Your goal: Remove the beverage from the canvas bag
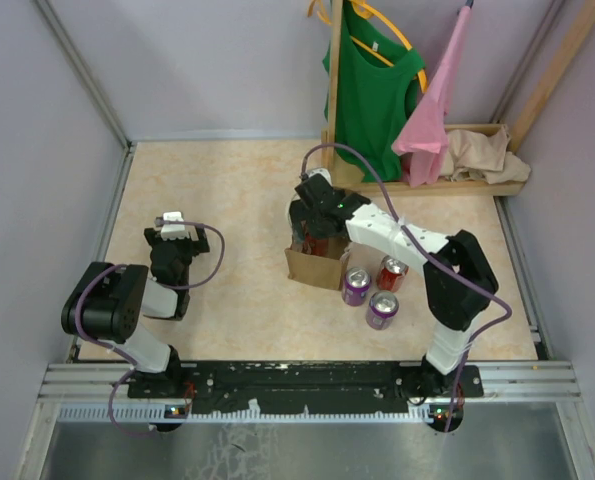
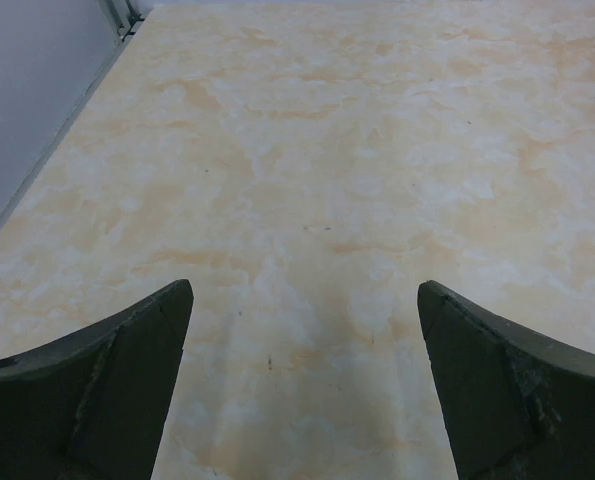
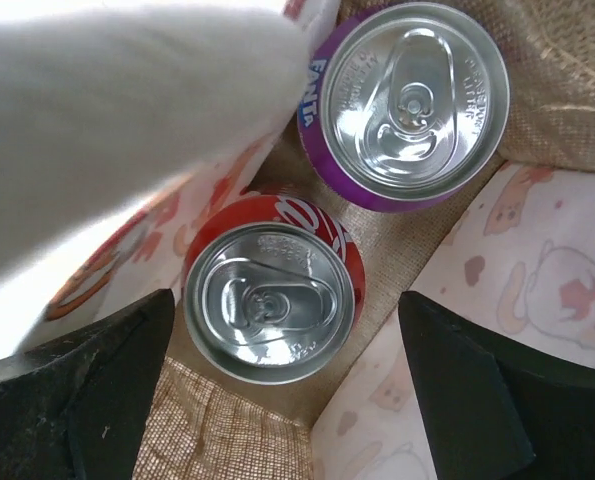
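The tan canvas bag stands upright mid-table. My right gripper hangs over its mouth, pointing down into it. In the right wrist view a red beverage can and a purple beverage can stand upright on the bag's woven floor, between lining walls printed with pale figures. My right gripper is open, its fingers either side of the red can and apart from it. A blurred pale handle crosses the upper left. My left gripper is open over bare tabletop.
Three cans stand outside the bag to its right: purple, red, purple. At the back right a wooden tray holds a beige cloth heap, with a green shirt and a pink garment hanging above.
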{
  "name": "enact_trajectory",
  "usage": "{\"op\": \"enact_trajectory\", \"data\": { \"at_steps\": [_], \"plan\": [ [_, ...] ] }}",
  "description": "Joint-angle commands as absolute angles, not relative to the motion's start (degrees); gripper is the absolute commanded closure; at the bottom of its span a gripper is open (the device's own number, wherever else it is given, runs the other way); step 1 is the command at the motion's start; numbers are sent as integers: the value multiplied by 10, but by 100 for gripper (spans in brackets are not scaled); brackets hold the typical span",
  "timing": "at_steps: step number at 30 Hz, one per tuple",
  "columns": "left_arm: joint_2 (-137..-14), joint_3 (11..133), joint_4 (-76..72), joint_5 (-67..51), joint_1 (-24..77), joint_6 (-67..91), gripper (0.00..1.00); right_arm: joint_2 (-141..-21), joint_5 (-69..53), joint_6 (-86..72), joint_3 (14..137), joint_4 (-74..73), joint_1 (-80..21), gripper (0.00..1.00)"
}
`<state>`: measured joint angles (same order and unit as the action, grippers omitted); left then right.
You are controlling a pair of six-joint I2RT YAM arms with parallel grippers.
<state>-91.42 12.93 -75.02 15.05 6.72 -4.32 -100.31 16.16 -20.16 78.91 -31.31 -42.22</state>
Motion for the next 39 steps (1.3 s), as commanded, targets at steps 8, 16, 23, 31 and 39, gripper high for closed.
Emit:
{"op": "enact_trajectory", "data": {
  "at_steps": [8,16,23,31,39],
  "plan": [
    [-918,126,-772,154,67,-37,0,-1035,164,-214,789,-269,-407,20],
    [-918,126,-772,154,68,-37,0,-1046,169,-213,794,-272,-407,73],
    [-918,125,-772,154,67,-37,0,-1015,181,-198,797,-288,-407,100],
    [-918,126,-772,154,67,-37,0,-897,202,-154,848,-313,-416,100],
    [-918,126,-772,153,67,-37,0,-811,271,-132,898,-358,-487,100]
  ]
}}
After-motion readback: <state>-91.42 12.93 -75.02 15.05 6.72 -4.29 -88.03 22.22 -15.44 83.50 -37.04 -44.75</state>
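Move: The open right hand is already down in the canvas bag, with the last red can between its fingers, about 2 cm ahead and its middle some 5 cm below. A purple can stands in the bag roughly 8 cm farther out and 2 cm to the right of the red can. On the table outside, the nearer purple can is about 8 cm back and 9 cm right of the hand. The red can in the bag lies some 32 cm right of the left hand, 1 cm back and slightly lower. The right hand sinks about 2 cm, pinches the red can, then lifts it some 13 cm up from the bag. ##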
